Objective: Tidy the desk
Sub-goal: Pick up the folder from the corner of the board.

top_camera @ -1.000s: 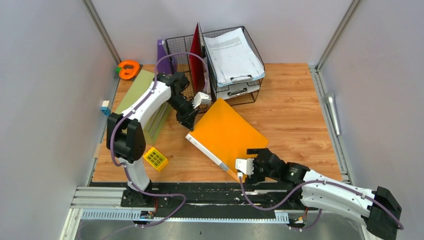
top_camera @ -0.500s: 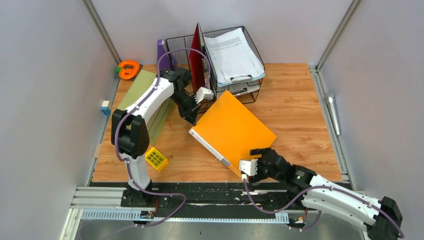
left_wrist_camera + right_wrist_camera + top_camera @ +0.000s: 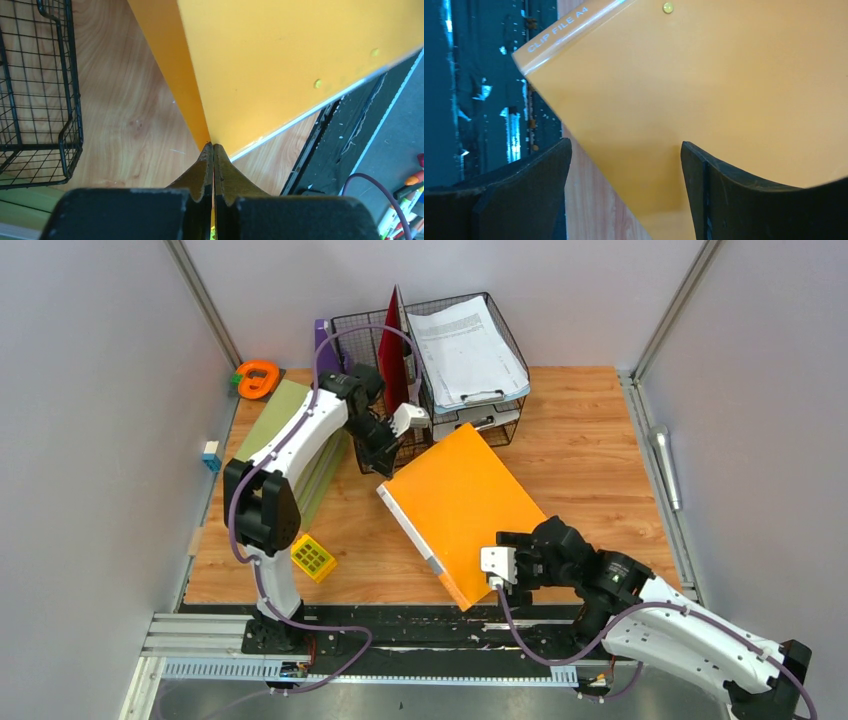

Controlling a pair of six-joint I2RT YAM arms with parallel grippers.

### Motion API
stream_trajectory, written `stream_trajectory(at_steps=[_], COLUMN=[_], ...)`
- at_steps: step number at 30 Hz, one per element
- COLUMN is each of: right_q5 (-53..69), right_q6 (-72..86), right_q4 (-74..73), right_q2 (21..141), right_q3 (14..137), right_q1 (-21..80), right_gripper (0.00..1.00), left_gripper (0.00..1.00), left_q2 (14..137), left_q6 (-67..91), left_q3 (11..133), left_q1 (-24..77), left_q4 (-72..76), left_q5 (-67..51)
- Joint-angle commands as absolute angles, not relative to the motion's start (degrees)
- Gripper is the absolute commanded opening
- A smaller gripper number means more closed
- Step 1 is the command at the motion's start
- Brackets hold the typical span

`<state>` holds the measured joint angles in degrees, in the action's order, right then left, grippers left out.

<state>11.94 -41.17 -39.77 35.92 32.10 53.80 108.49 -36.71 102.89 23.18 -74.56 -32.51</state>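
An orange clip-file folder [image 3: 465, 505] lies askew on the light wood desk [image 3: 590, 460], its far corner close to the wire trays. My left gripper [image 3: 385, 468] is shut on the folder's far-left corner; in the left wrist view the gripper [image 3: 213, 147] pinches a thin orange edge, and the folder [image 3: 300, 60] slopes up away from the desk [image 3: 125, 110]. My right gripper [image 3: 505, 562] stands open at the folder's near edge. In the right wrist view, the gripper [image 3: 625, 145] straddles the folder's [image 3: 724, 90] near corner above the desk [image 3: 584, 200].
At the back stand a wire file rack [image 3: 362, 335] with a red folder [image 3: 395, 355] and a purple one [image 3: 325, 340], and a wire tray of papers [image 3: 465, 345]. A green folder [image 3: 275, 430], an orange tape dispenser [image 3: 257, 378] and a yellow grid block [image 3: 311, 557] lie at the left.
My left gripper closed on the folder's corner and drew it back toward the rack, turning the folder. My right gripper rose at the near edge, still open.
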Motion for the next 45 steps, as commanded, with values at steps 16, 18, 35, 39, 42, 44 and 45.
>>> stream_trajectory(at_steps=[16, 18, 35, 39, 42, 44, 45], right_q5=[4.88, 4.65, 24.26, 27.18, 31.44, 33.43, 34.30], right_q6=[-34.87, -32.62, -23.79, -21.41, -18.82, -17.66, -17.25], right_q4=[-26.96, -25.98, -32.69, -35.48, -37.83, -39.09, -39.49], right_q2=[39.76, 42.97, 67.01, 72.99, 78.32, 81.58, 83.16], right_q3=[31.90, 33.62, 48.26, 51.72, 54.66, 56.29, 56.90], right_q1=[53.42, 53.12, 27.47, 23.87, 20.70, 19.21, 18.60], right_gripper=[0.84, 0.84, 0.86, 0.85, 0.83, 0.83, 0.83], left_gripper=[0.00, 0.00, 1.00, 1.00, 1.00, 1.00, 1.00], left_q2=[110.66, 109.37, 77.87, 73.24, 71.61, 70.66, 70.58], left_q6=[-32.34, -32.04, -41.46, -47.47, -51.43, -53.47, -54.83], left_q3=[110.91, 108.80, 61.59, 53.47, 48.43, 46.00, 44.48], left_q1=[23.72, 23.73, 33.91, 41.10, 46.22, 48.84, 50.94], left_q4=[-76.01, -74.77, -35.37, -27.87, -23.88, -21.99, -20.79], left_q5=[-36.59, -35.16, -13.35, -8.82, -7.79, -7.36, -6.89])
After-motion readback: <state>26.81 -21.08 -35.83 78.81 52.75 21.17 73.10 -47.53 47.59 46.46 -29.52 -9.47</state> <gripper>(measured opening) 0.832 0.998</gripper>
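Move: Below and beside the left hand, which already pinches the orange folder's far-left corner, the folder slopes down with its middle some 7 cm back, 17 cm right and 6 cm lower. The wire rack's middle lies about 22 cm ahead and 10 cm right of that hand, the green drawers 6 cm ahead and 21 cm left. From the open right hand, the folder's middle is roughly 11 cm ahead, 8 cm left and slightly lower. Easing the held corner about 2 cm forward and right, the left hand then opens wide, lets go and draws back some 10 cm while sinking about 7 cm, its fingers swinging outward and the hand turning clockwise. The right hand dips back slightly, then, still open, travels forward over the folder's far-right edge, turning clockwise and tilting its fingers back towards the base. ##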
